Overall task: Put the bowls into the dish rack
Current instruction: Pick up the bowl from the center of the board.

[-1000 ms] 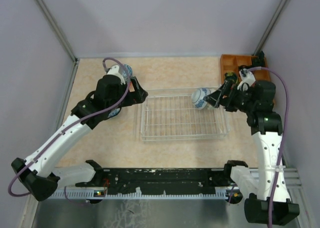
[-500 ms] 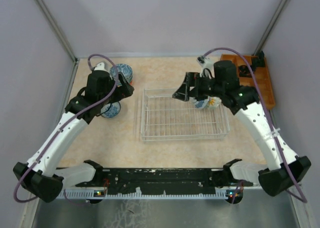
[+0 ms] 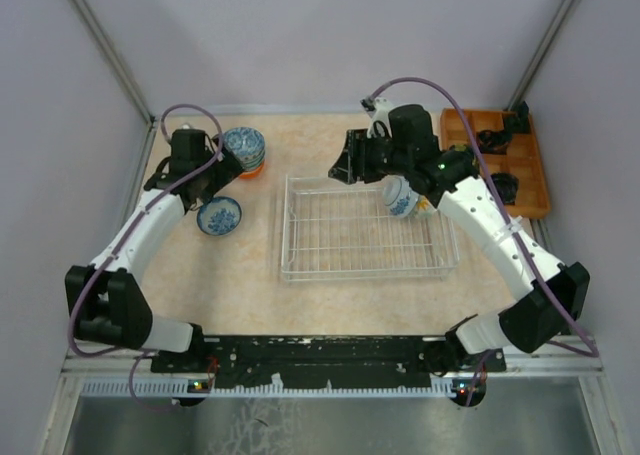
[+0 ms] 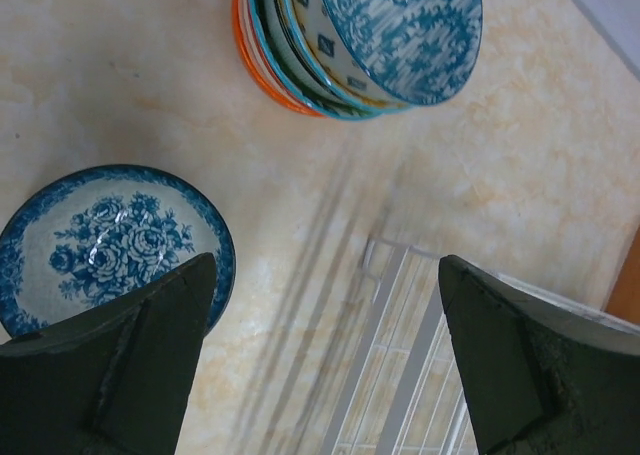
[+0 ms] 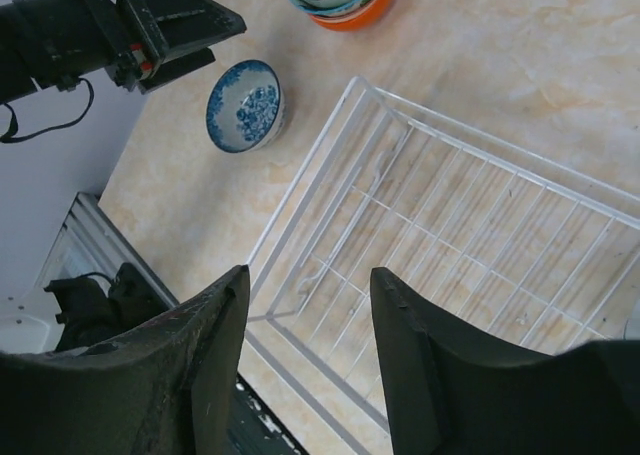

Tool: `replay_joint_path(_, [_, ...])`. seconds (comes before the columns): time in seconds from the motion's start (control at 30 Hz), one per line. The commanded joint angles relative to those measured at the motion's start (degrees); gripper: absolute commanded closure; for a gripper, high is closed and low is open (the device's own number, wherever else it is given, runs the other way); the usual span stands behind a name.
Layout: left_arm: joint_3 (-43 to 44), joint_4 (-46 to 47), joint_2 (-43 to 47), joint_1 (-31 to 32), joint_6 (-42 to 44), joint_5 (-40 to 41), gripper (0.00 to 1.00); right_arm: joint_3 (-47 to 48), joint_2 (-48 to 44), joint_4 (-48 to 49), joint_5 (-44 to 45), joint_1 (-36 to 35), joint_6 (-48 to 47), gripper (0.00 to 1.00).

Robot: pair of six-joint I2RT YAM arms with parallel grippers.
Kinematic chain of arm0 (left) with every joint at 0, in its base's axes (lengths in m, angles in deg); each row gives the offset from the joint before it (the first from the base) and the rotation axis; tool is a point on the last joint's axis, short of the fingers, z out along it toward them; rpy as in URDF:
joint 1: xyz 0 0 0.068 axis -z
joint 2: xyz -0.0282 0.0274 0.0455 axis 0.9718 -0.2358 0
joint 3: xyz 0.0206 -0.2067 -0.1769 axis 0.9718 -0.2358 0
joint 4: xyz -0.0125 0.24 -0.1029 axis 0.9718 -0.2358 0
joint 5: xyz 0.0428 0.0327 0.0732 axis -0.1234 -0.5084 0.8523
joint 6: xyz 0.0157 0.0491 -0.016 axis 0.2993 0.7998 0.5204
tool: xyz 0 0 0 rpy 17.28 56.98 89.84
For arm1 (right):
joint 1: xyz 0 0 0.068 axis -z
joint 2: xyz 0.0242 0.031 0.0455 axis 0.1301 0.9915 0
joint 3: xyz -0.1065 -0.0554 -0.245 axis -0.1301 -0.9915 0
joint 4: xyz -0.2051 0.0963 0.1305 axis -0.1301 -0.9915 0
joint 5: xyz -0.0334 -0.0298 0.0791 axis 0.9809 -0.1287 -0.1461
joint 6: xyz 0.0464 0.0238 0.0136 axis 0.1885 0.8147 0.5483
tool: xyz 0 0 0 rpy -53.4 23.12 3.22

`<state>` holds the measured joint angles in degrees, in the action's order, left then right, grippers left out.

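Note:
A stack of bowls [image 3: 243, 147] with an orange one at the bottom stands at the far left, and a single blue-flowered bowl [image 3: 219, 216] sits in front of it. My left gripper [image 3: 222, 172] hovers between them, open and empty; its wrist view shows the stack [image 4: 370, 45], the single bowl [image 4: 110, 240] and a corner of the dish rack [image 4: 400, 375] around the left gripper [image 4: 325, 265]. Another bowl [image 3: 400, 196] lies on its side at the far right of the dish rack [image 3: 350, 240]. My right gripper [image 3: 338, 167] hangs over the rack's far-left part [image 5: 450, 225]; the right gripper [image 5: 308, 275] is open and empty.
An orange wooden tray [image 3: 490, 160] holding black items stands at the far right, close to the right arm. Grey walls close in the table on three sides. The left arm's gripper [image 5: 170, 20] shows at the upper left of the right wrist view.
The right arm has left the bowl in the rack and swung left over its far-left part, its jaws narrowing. The left arm has drawn back left toward the stack.

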<state>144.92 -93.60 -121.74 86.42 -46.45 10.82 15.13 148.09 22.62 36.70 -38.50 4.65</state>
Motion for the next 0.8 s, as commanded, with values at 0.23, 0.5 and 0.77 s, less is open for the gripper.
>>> replay_joint_path(0.23, [6.9,6.3,-8.1,-4.8,-8.1,3.6,0.14,2.6,-1.5,3.5,2.8,-0.3,-6.8,0.48])
replay_joint_path(0.5, [12.5,6.3,-15.7,-5.1,-8.2,2.4,0.48,-1.1,-4.3,4.0,2.5,-0.3,-7.7,0.48])
replay_joint_path(0.77, [17.7,5.1,-19.6,-5.2,-6.6,3.7,0.52,-3.1,-4.8,5.0,1.9,-0.3,-8.2,0.48])
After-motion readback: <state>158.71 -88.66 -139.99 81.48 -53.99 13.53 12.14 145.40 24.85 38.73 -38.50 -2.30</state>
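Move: The bowl stack lies some 11 cm ahead of the left hand, about 1 cm to its right and roughly 7 cm below. The single bowl is about 3 cm back, 4 cm left and 15 cm down; the dish rack's middle is some 6 cm back, 31 cm right and about as low. From the right hand, the stack is about 20 cm ahead, 27 cm left and 18 cm down. The left hand reaches about 9 cm forward, slightly left, towards the bowl stack, fingers narrowing to half open. ##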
